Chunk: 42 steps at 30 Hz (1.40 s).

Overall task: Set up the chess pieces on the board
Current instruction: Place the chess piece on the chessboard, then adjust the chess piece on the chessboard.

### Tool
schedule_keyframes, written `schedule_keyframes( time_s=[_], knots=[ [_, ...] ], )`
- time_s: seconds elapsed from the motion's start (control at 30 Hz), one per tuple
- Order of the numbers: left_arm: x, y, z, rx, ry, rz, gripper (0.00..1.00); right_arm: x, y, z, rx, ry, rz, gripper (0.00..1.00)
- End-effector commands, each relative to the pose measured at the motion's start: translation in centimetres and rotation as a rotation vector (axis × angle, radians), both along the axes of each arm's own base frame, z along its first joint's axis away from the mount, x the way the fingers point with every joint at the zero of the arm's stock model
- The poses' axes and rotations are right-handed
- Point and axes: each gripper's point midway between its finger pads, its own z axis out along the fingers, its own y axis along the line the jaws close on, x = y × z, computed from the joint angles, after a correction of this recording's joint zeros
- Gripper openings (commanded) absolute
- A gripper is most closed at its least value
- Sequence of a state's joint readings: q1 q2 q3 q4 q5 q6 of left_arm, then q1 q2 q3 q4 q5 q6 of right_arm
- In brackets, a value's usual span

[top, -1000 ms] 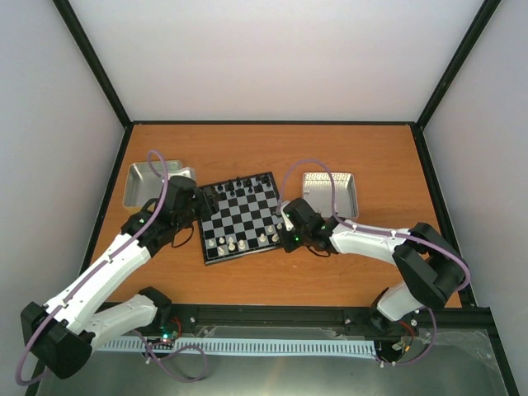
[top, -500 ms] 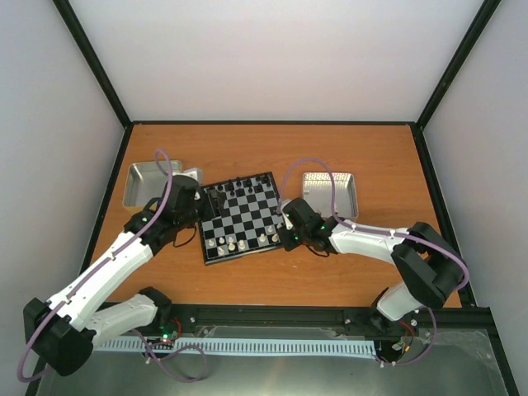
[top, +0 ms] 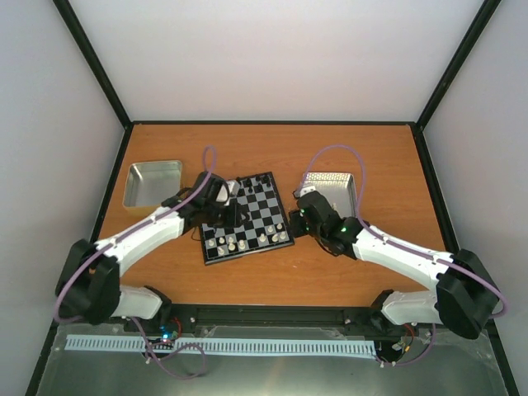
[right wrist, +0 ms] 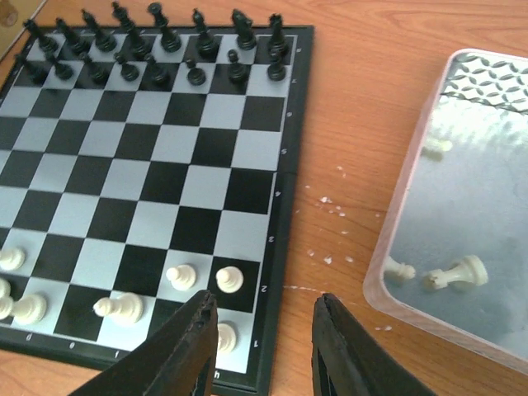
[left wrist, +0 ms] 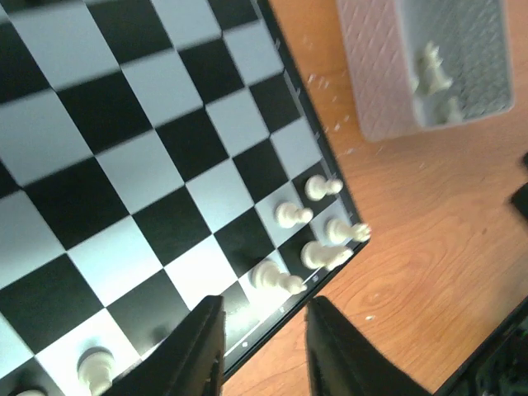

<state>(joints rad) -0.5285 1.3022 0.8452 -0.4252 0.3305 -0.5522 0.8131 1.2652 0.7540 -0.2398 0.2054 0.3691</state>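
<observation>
The board [top: 262, 206] lies at mid-table, with black figures along its far rows. Several cream-white chess pieces [right wrist: 229, 279] stand on its near rows, and a cluster of them [left wrist: 292, 215] sits by the board's corner in the left wrist view. More white pieces [right wrist: 459, 271] lie in the right tray. My left gripper [top: 233, 216] hovers over the board's left half; its fingers [left wrist: 195, 355] stand apart over the near edge with nothing between them. My right gripper [top: 299, 221] is open beside the board's right edge, its fingers [right wrist: 186, 353] empty.
A square silver tray [top: 153, 183] sits at the far left, with no pieces visible in it. Another silver tray [top: 340, 188] sits right of the board, its rim [right wrist: 388, 247] close to my right gripper. Black rails border the orange table.
My left arm has swung right, from the board's left edge to above the board. My right gripper has backed off the board's right edge toward the tray.
</observation>
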Motion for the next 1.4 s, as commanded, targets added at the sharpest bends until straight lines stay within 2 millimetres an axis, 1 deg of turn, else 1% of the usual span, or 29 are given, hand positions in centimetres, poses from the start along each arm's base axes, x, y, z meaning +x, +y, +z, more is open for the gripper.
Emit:
schedule_keyframes(
  time_s=[0.0,0.1,0.17,0.23,0.27,0.37,0.53,0.63,0.73,0.87,0.97,1.2,1.37],
  knots=[
    [0.2,-3.0,0.2,-0.073,0.034,-0.118,0.21,0.9,-1.2,0.8,0.01,-0.019,-0.103,0.34],
    [0.6,-4.0,-0.9,-0.064,0.069,-0.137,0.15,0.8,-1.3,0.4,0.009,-0.005,-0.103,0.33],
    [0.4,-4.9,-1.5,-0.075,0.097,-0.17,0.12,0.6,-1.4,0.2,0.009,-0.003,-0.102,0.33],
    [0.2,-5.8,-2.1,-0.086,0.12,-0.198,0.11,0.6,-1.6,0.1,0.004,-0.003,-0.105,0.33],
    [0.0,-6.2,-2.7,-0.086,0.141,-0.213,0.11,0.6,-1.6,0.1,0.002,-0.005,-0.105,0.33],
    [0.0,-6.8,-3.9,-0.063,0.174,-0.226,0.1,0.7,-1.8,0.2,-0.002,-0.009,-0.109,0.33],
    [0.5,-6.6,-4.7,-0.023,0.172,-0.203,0.09,0.7,-1.8,0.1,-0.004,-0.009,-0.107,0.33],
    [0.5,-6.3,-5.6,0.004,0.188,-0.197,0.08,0.7,-1.9,0.2,-0.003,-0.01,-0.109,0.33],
    [0.2,-6.0,-6.6,0.026,0.209,-0.207,0.08,0.6,-1.9,0.1,-0.003,-0.01,-0.109,0.33],
    [-0.5,-6.3,-7.3,0.017,0.232,-0.241,0.08,0.7,-2.0,0.0,-0.009,-0.01,-0.112,0.33],
    [-0.6,-6.2,-7.9,0.028,0.246,-0.234,0.08,0.7,-2.0,0.1,-0.005,-0.011,-0.112,0.33],
    [-1.2,-6.5,-8.2,0.007,0.26,-0.271,0.08,0.7,-2.2,0.0,-0.013,-0.013,-0.117,0.33],
    [-1.8,-6.2,-8.7,0.022,0.271,-0.285,0.08,0.8,-2.1,0.1,-0.01,-0.016,-0.118,0.33]
  ],
)
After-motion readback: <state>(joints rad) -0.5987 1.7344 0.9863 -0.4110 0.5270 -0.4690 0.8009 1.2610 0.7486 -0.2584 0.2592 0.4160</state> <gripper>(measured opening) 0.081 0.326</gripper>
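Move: Some 7 cm to the left hand's right, 3 cm back and 10 cm below it stands the white bishop in the board's near row. The white knight is about 3 cm to the right of the bishop, and the corner rook 5 cm right of it and 1 cm farther out. The nearer white pawn stands 3 cm farther out and 2 cm right of the bishop. From the right hand, the bishop lies about 8 cm left, 3 cm back and 10 cm below. Dropping about 8 cm and swinging some 6 cm to the right, the empty left hand comes down over the square just beyond the bishop. The fingers close from part-open to almost shut on nothing, while the wrist tips some 15 degrees steeper and turns slightly clockwise. The tips end close to the bishop; contact can't be made out. ##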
